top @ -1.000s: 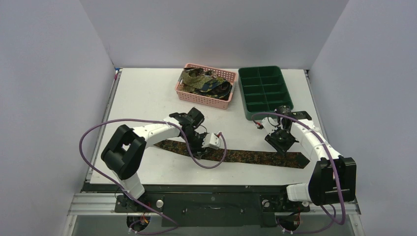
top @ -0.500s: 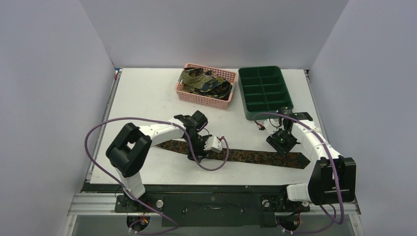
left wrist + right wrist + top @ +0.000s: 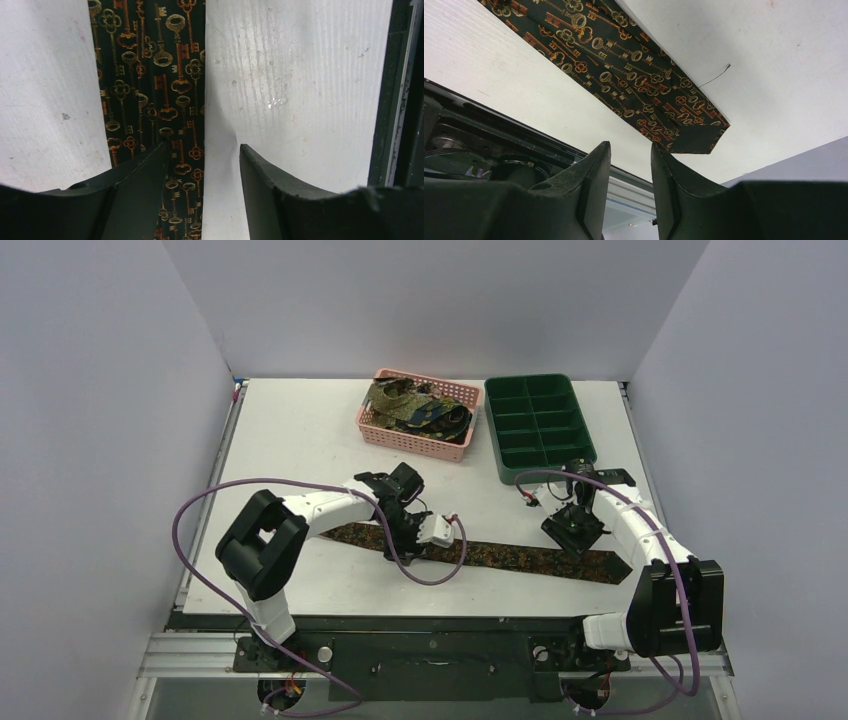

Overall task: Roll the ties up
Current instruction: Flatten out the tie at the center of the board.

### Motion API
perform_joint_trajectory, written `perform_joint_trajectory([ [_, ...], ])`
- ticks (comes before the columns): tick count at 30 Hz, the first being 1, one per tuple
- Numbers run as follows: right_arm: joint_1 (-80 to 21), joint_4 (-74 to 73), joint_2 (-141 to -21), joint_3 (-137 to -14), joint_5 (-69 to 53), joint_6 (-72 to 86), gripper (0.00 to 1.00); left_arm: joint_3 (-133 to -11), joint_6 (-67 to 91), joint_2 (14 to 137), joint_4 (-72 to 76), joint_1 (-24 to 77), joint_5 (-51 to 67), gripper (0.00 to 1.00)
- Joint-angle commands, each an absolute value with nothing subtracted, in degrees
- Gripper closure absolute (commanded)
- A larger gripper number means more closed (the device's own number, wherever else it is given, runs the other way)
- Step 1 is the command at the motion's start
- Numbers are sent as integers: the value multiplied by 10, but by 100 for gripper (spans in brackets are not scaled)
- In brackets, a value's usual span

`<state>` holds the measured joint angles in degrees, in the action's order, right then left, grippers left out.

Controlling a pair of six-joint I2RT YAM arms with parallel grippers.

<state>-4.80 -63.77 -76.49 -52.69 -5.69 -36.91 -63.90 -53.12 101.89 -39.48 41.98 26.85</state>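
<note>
One tie, black with gold and orange keys, lies flat and unrolled along the near part of the table. My left gripper hangs low over its left part. In the left wrist view the tie runs up the frame; the gripper is open, one finger over the fabric, the other over bare table. My right gripper hovers by the tie's wide right end. In the right wrist view that pointed end lies just beyond the gripper, which is open with a narrow gap and empty.
A pink mesh basket at the back holds several more crumpled ties. A dark green compartment tray stands to its right. The table's black front rail runs close to both grippers. Purple cables loop off each arm.
My left arm has shifted a little to the right and closer to the tie, and is still moving. The right gripper has edged slightly toward the tie's wide end. The tie has not moved.
</note>
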Motion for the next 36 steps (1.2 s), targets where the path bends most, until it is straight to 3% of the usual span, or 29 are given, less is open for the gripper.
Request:
perform_joint_trajectory([
  [1, -44, -645, -755, -524, -60, -371, 68, -671, -535, 1006, -378, 422, 263, 49],
  [15, -43, -645, -780, -533, -67, -371, 68, -670, -559, 1038, -385, 422, 236, 53],
  [21, -37, -643, -790, -532, -65, -377, 68, -663, -565, 1039, -386, 422, 229, 67],
  [23, -35, -642, -794, -531, -64, -379, 68, -671, -565, 1037, -394, 423, 231, 75],
  [26, -34, -638, -800, -532, -65, -380, 68, -687, -559, 1027, -401, 424, 227, 98],
  [36, -33, -638, -812, -541, -62, -381, 69, -744, -568, 1043, -431, 419, 214, 99],
])
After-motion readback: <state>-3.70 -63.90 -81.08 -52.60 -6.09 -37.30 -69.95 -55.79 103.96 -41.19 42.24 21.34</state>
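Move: The stretch of tie the left hand goes for lies about 2 cm ahead of its fingertips and barely 1 cm below, running left to right. The peach basket stands some 33 cm straight ahead, and the green tray about 31 cm ahead and 31 cm to the right. From the right hand, that stretch lies some 34 cm left, 5 cm ahead and 6 cm below. The left hand shifts 2 cm forward over the tie, dips, pinches it shut, then begins lifting it forward. ##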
